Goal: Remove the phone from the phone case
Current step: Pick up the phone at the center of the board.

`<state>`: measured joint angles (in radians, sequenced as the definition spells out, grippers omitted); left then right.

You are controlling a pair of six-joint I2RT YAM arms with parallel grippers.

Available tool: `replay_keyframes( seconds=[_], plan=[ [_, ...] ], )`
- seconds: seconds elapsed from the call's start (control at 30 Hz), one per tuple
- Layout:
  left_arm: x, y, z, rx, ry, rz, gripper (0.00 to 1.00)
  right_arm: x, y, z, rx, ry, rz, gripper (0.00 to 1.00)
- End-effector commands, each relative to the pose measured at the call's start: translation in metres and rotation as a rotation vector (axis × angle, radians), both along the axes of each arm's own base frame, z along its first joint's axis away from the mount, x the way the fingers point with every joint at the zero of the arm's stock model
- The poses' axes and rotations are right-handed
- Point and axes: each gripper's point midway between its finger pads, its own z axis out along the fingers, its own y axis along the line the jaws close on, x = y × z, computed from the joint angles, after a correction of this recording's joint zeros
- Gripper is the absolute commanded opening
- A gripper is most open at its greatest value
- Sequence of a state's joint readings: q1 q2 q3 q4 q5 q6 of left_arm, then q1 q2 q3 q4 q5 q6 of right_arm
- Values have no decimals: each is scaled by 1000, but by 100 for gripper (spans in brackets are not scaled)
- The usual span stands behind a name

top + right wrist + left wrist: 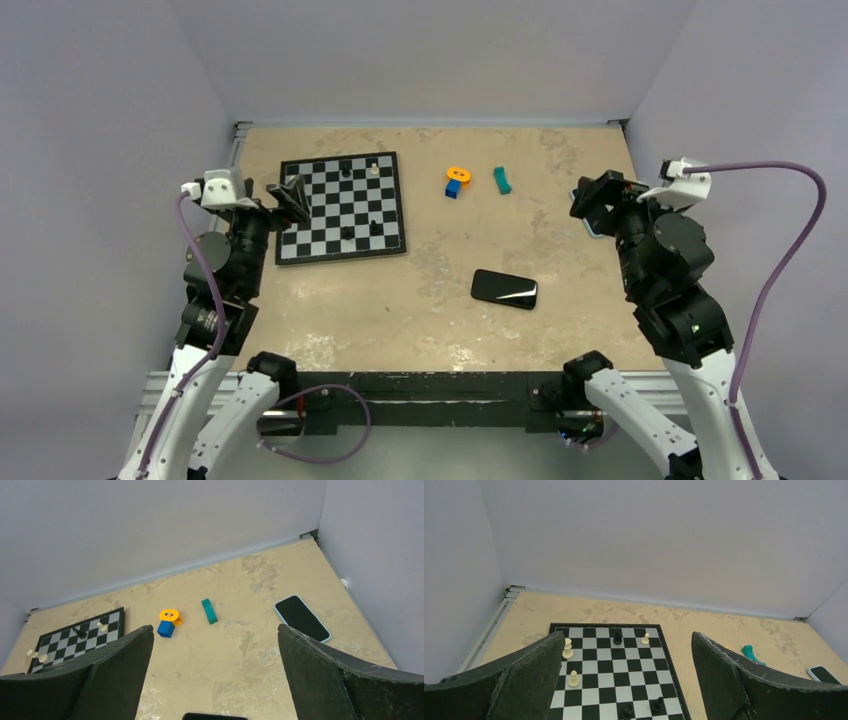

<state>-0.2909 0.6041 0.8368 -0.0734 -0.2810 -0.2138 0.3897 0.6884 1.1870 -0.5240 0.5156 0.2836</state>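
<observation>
A phone in a light-blue case (302, 618) lies flat at the right side of the table, screen up. In the top view only its edge (592, 230) shows under my right gripper (592, 200); it also shows in the left wrist view (824, 674). A second, all-black phone (504, 289) lies near the table's middle, and its top edge shows in the right wrist view (215, 716). My right gripper (215, 628) is open and empty above the table, left of the cased phone. My left gripper (290, 198) is open and empty over the chessboard's left edge (627, 637).
A chessboard (342, 208) with several pieces lies at the back left. An orange-and-blue block (456, 182) and a teal block (502, 180) lie at the back middle. Grey walls enclose the table on three sides.
</observation>
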Motion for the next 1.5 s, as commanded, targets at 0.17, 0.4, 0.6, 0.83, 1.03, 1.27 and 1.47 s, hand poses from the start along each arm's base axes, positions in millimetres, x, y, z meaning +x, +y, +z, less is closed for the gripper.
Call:
replay_keyframes(
  seconds=[0.17,0.4,0.6,0.83,1.03,1.27,1.47],
  plan=[
    [1,-14,18,-8,-43,-66,100,20,49,-19,-126,71,263,98],
    [3,-21,16,-7,-32,-99,100,42,87,-97,-282,387,479,98],
    [3,-22,16,-10,-30,-103,100,38,116,-172,-446,651,573,98],
    [3,-22,14,-12,-25,-101,100,12,168,-254,-746,853,770,98],
    [4,-23,14,-10,-23,-100,100,-2,203,-281,-821,855,942,98],
    [2,-22,16,-16,-31,-98,100,-9,198,-322,-916,940,989,98],
    [3,-23,14,-16,-23,-99,100,-1,175,-360,-984,1082,889,98]
  ],
)
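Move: The phone at the centre of the board lies about 10 cm to the right hand's left, roughly 2 cm farther out and some 40 cm below it. From that hand, the teal block is about 30 cm ahead and 8 cm left, the blue block 28 cm ahead and 21 cm left, and the pale-blue phone 21 cm ahead and 17 cm right. From the left hand, the phone at the centre lies some 38 cm right, about level ahead and 37 cm lower. The right hand swoops about 35 cm down and 20 cm left towards the phone at the centre, first bulging some 6 cm forward, then drawing back about as far. On the way its wrist swings from pointing forward to nearly straight down and twists counter-clockwise, bringing the wide-open fingers low by the phone's left end, still short of touching. ##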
